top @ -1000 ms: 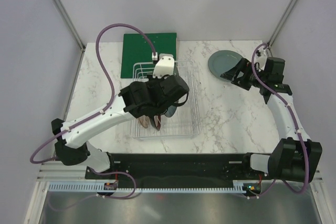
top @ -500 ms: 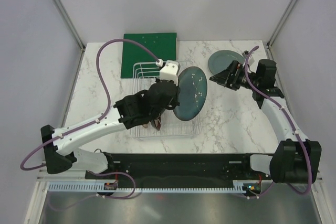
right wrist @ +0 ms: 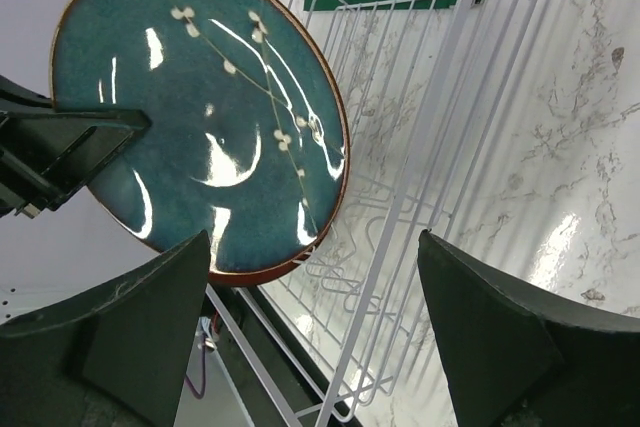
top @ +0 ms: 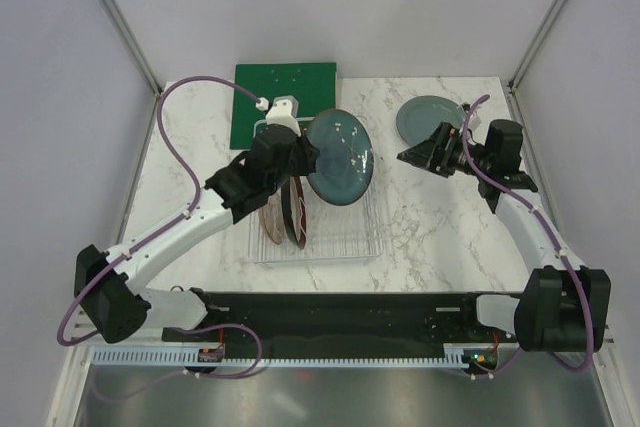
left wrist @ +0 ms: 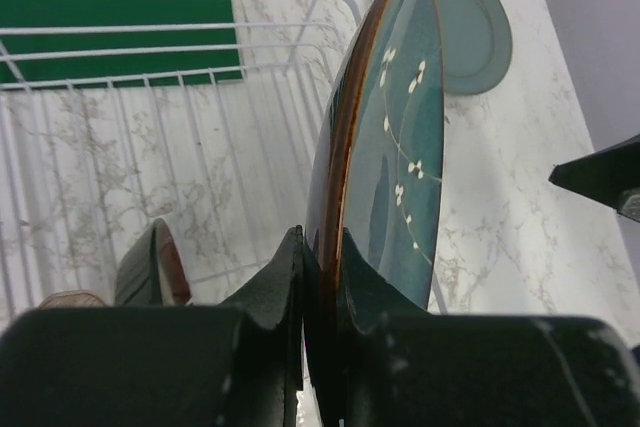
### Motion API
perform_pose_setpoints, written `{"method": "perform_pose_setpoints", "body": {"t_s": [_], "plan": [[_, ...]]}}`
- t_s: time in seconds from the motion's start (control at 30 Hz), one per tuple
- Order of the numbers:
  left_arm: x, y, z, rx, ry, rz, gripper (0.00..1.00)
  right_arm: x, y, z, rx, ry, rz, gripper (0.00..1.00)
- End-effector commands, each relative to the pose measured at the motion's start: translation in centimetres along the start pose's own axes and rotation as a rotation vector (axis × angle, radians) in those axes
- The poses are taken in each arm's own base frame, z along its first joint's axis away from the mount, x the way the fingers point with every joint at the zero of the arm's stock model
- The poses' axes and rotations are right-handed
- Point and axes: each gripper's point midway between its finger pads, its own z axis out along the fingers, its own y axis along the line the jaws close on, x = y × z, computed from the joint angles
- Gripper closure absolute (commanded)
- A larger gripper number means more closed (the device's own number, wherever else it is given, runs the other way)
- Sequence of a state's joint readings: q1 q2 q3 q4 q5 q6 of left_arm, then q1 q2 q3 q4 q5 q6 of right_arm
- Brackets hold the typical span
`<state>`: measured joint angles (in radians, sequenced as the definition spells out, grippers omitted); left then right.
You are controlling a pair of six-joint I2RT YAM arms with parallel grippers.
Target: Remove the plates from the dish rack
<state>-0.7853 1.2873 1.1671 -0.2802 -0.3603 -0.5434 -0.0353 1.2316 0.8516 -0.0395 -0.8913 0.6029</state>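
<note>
My left gripper (top: pixel 304 152) is shut on the rim of the dark teal plate (top: pixel 341 157), holding it upright above the back of the white wire dish rack (top: pixel 345 232). In the left wrist view the jaws (left wrist: pixel 322 247) pinch the plate's brown edge (left wrist: pixel 385 147). Two plates still stand in the rack: a maroon-rimmed one (top: pixel 298 212) and a brownish-pink one (top: pixel 272 213). A pale grey-green plate (top: pixel 428 117) lies flat on the table at the back right. My right gripper (top: pixel 420 155) is open, just right of the rack, facing the teal plate (right wrist: pixel 200 107) with nothing between its fingers.
A flat green board (top: pixel 283 97) lies behind the rack at the back left. Grey walls close in the marble table (top: pixel 430 227) on three sides. The left arm's purple cable (top: pixel 185 162) loops over the table's left part.
The left arm has carried the teal plate down and back. The right gripper has moved left from the grey-green plate, towards the rack.
</note>
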Motion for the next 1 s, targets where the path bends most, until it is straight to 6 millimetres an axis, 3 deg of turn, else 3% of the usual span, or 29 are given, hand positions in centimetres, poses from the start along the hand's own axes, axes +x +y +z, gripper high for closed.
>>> {"method": "perform_pose_setpoints", "body": {"t_s": [0.0, 0.13, 0.37, 0.63, 0.8, 0.9, 0.93, 0.97], "plan": [[-6.7, -7.0, -1.9, 0.37, -0.18, -0.242, 0.98, -0.4, 0.6, 0.1, -0.04, -0.022, -0.079, 0.09], [-6.6, -8.7, -1.7, 0.526, -0.156, -0.313, 0.98, -0.1, 0.0, 0.3, -0.034, -0.016, -0.071, 0.09], [-7.2, -9.3, -1.6, 0.614, -0.148, -0.379, 0.98, 0.6, -1.3, 0.9, -0.019, 0.004, -0.049, 0.09], [-5.7, -9.8, -0.7, 0.695, -0.102, -0.458, 0.98, 0.6, -0.7, 1.2, -0.094, -0.008, -0.048, 0.16], [-4.6, -9.9, -0.1, 0.707, -0.069, -0.481, 0.98, 0.5, 0.3, 1.3, -0.167, -0.015, -0.031, 0.36], [-4.3, -9.9, 0.1, 0.709, -0.06, -0.481, 0.98, 0.8, 0.2, 1.5, -0.18, -0.014, -0.02, 0.53], [-4.4, -10.0, 0.1, 0.71, -0.061, -0.483, 0.98, 0.9, 0.3, 1.4, -0.192, -0.011, -0.019, 0.65], [-4.3, -9.9, 0.1, 0.709, -0.061, -0.48, 0.98, 1.0, 0.4, 1.4, -0.201, -0.006, -0.013, 0.7]]}}
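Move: Out to the left hand's right, about 21 cm off, nearly level ahead and some 3 cm lower, waits the open right gripper. The held plate's middle lies about 6 cm right and 4 cm ahead of the left hand, 3 cm below; the plates left in the rack are some 6 cm back, 4 cm left and 12 cm below. From the right hand, the held plate's middle is about 15 cm left and 3 cm ahead, at its height; the unloaded plate lies roughly 20 cm ahead, 10 cm right, 19 cm below. Carrying the plate about 7 cm to the right, the left hand keeps its pinch on the rim and rolls its right side up while turning clockwise, some 30 degrees in all, ending slightly lower. The right hand sinks about 2 cm early on, then edges left and closes its fingers more than halfway around the plate's far rim late on. ##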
